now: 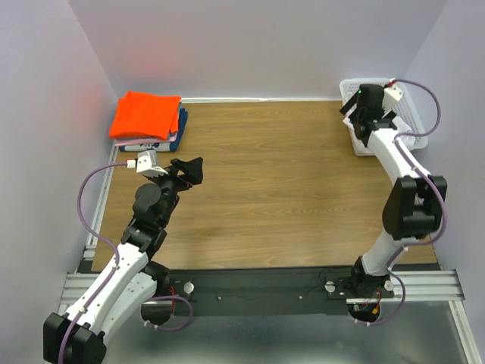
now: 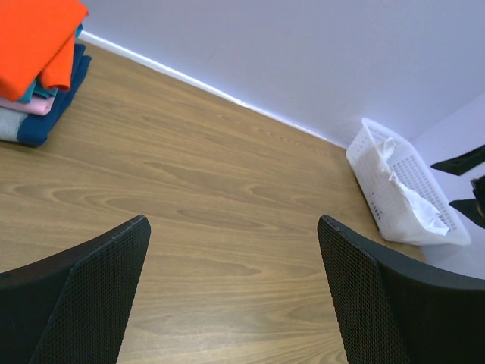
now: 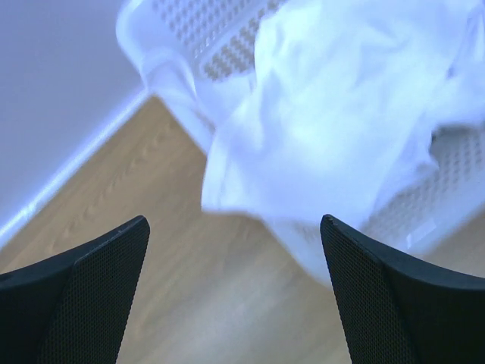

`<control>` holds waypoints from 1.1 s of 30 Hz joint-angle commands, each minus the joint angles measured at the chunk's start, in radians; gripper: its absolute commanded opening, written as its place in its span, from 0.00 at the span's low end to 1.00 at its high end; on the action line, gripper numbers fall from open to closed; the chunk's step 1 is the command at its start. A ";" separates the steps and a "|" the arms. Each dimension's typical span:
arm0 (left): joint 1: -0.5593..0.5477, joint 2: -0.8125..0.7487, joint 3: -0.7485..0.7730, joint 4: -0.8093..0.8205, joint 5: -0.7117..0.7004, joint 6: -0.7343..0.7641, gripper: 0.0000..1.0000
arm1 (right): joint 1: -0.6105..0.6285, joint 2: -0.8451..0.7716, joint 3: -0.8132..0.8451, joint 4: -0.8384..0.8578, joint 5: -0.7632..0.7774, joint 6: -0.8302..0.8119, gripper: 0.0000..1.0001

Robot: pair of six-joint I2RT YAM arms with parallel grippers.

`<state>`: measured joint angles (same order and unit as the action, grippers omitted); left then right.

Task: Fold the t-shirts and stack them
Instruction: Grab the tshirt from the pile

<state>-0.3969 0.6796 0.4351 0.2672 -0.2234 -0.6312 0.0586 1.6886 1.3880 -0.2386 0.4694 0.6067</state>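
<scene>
A folded bright orange t-shirt (image 1: 144, 114) tops a stack at the table's back left, with a dark blue one (image 1: 179, 130) under it. The left wrist view shows the same orange (image 2: 34, 38) and blue (image 2: 45, 114) shirts, with pink and grey layers between them. A crumpled white t-shirt (image 3: 341, 98) hangs over the rim of the white mesh basket (image 3: 197, 45) at the back right. My right gripper (image 1: 352, 115) hovers open just in front of it, with nothing between its fingers (image 3: 233, 296). My left gripper (image 1: 191, 173) is open over bare wood (image 2: 233, 296).
The basket (image 1: 413, 121) stands against the right wall, and in the left wrist view (image 2: 402, 189) white cloth (image 2: 413, 201) lies in it. Walls close the back and both sides. An aluminium rail runs along the near edge (image 1: 258, 284).
</scene>
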 commanded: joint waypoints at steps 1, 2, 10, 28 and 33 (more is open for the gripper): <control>-0.003 -0.018 -0.025 0.046 -0.030 0.019 0.98 | -0.086 0.159 0.225 -0.037 -0.037 -0.079 1.00; -0.003 -0.012 -0.021 0.037 -0.048 0.018 0.98 | -0.101 0.187 0.258 -0.044 -0.040 -0.079 1.00; -0.003 0.057 0.014 0.017 -0.027 0.022 0.98 | -0.201 0.462 0.479 -0.068 -0.181 -0.113 1.00; -0.005 0.132 0.042 0.007 -0.056 0.027 0.98 | -0.253 0.761 0.686 -0.163 -0.160 -0.137 1.00; -0.003 0.140 0.048 -0.002 -0.057 0.027 0.98 | -0.253 0.810 0.703 -0.195 -0.161 -0.142 1.00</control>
<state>-0.3969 0.8150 0.4519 0.2733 -0.2497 -0.6167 -0.1898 2.4531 2.0495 -0.3679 0.3088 0.4686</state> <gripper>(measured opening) 0.983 0.998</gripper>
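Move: The white t-shirt I go for lies in the white basket, its middle roughly 12 cm ahead of my right hand, 12 cm to its right and 18 cm lower. The basket's own middle is some 12 cm ahead and 14 cm to the right of that hand, 17 cm down, and its left rim about 10 cm ahead and 4 cm right, 13 cm down. From my left hand the t-shirt is some 29 cm ahead, 58 cm right and 22 cm below. I swing my right hand forward and to the right over the basket's left rim, about 10 cm each way. Then I sink it some 15 cm into the basket, fingers tipping down about 15 degrees and staying wide open, until both fingertips press into the white t-shirt. Meanwhile my empty left hand eases down about 3 cm and slightly forward. ##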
